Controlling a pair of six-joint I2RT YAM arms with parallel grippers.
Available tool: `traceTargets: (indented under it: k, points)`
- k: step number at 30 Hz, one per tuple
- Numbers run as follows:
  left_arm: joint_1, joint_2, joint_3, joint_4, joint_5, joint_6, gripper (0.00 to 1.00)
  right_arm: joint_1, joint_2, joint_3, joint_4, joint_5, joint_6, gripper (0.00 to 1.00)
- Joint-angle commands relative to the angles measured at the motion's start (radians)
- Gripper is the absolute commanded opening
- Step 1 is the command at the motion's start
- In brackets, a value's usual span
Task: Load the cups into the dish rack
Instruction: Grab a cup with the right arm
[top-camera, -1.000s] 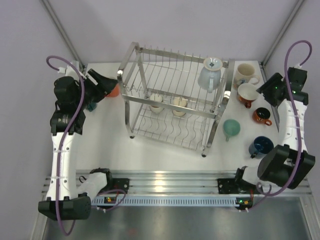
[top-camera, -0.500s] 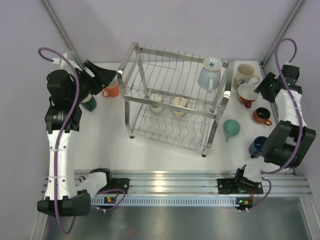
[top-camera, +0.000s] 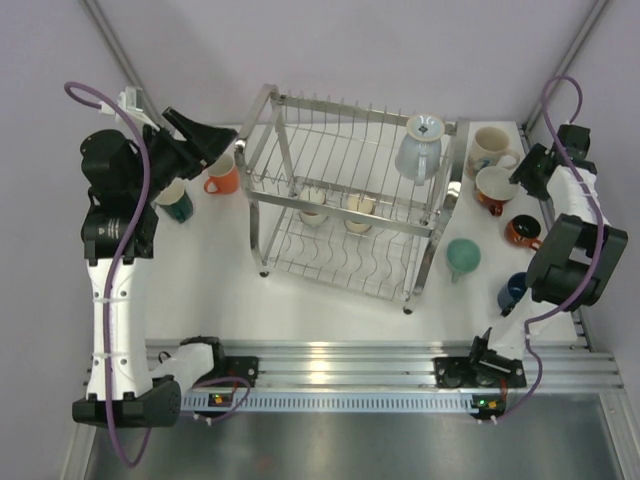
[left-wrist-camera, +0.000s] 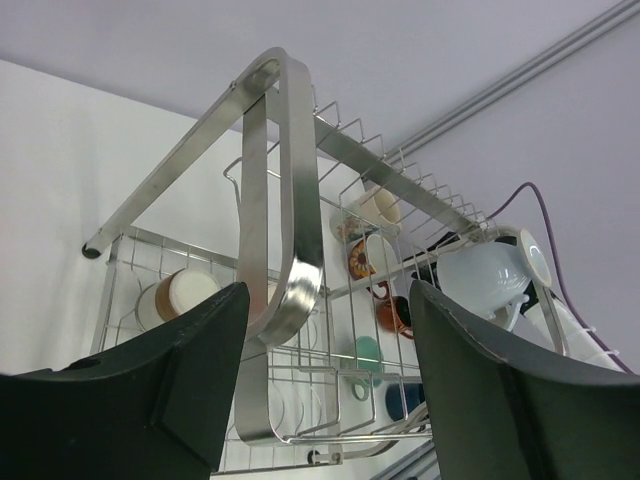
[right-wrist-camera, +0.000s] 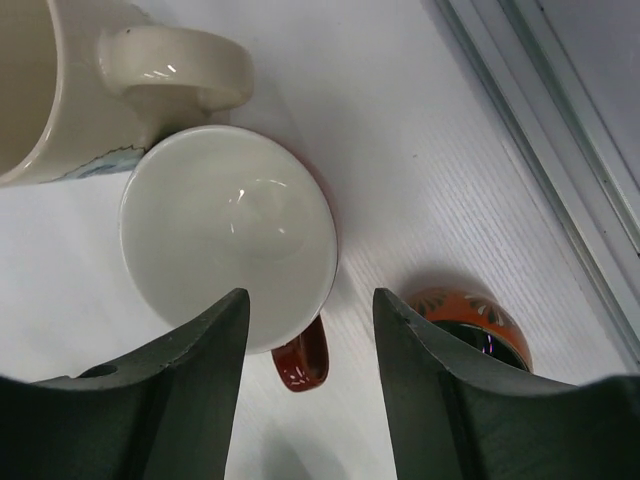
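Note:
The silver dish rack stands mid-table. A pale blue-grey cup lies upside down on its top tier, and two cream cups sit on the lower tier. My left gripper is open and empty, held high by the rack's left corner post. An orange cup and a teal cup stand below it. My right gripper is open above a red cup with a white inside, its fingers either side of the handle.
A cream printed mug, a small orange patterned cup, a mint cup and a navy cup stand right of the rack. The table's right rail runs close by.
My left gripper has risen higher, staying by the rack corner. My right arm has lowered its gripper toward the red cup.

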Motion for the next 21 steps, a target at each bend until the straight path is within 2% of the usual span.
traceTargets:
  k: [1,5,21]
  points:
    - [0.0,0.009,0.028,0.045,0.006,-0.003,0.71,0.006,0.04,0.058,0.045,0.039,-0.026,0.53]
    - [-0.001,0.018,0.039,0.045,-0.005,0.009,0.71,0.006,0.093,0.121,0.025,0.023,-0.026,0.53]
    - [-0.001,0.026,0.042,0.044,-0.032,0.052,0.7,0.021,0.23,0.166,0.035,-0.005,-0.051,0.48]
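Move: The white cup with the brown handle sits close below the right hand, its middle about 4 cm ahead, 4 cm to the left and 9 cm lower, with its right-hand rim nearest the fingers. The beige mug stands about 13 cm ahead and 5 cm to the left; the brown cup is some 7 cm back and 3 cm to the right. From the left hand, the white cup lies about 16 cm ahead, 58 cm to the right and 42 cm lower. The right hand closes in on the right-hand rim of the white cup, going forward and down together at first and then almost straight down, about 4.5 cm lower and 2.5 cm farther out in all. Its half-open fingers keep nearly the same gap and tip some 5 degrees more steeply downward, coming to straddle the line of the rim with the left finger over the bowl and the right one outside the wall; no touch can be seen yet. ##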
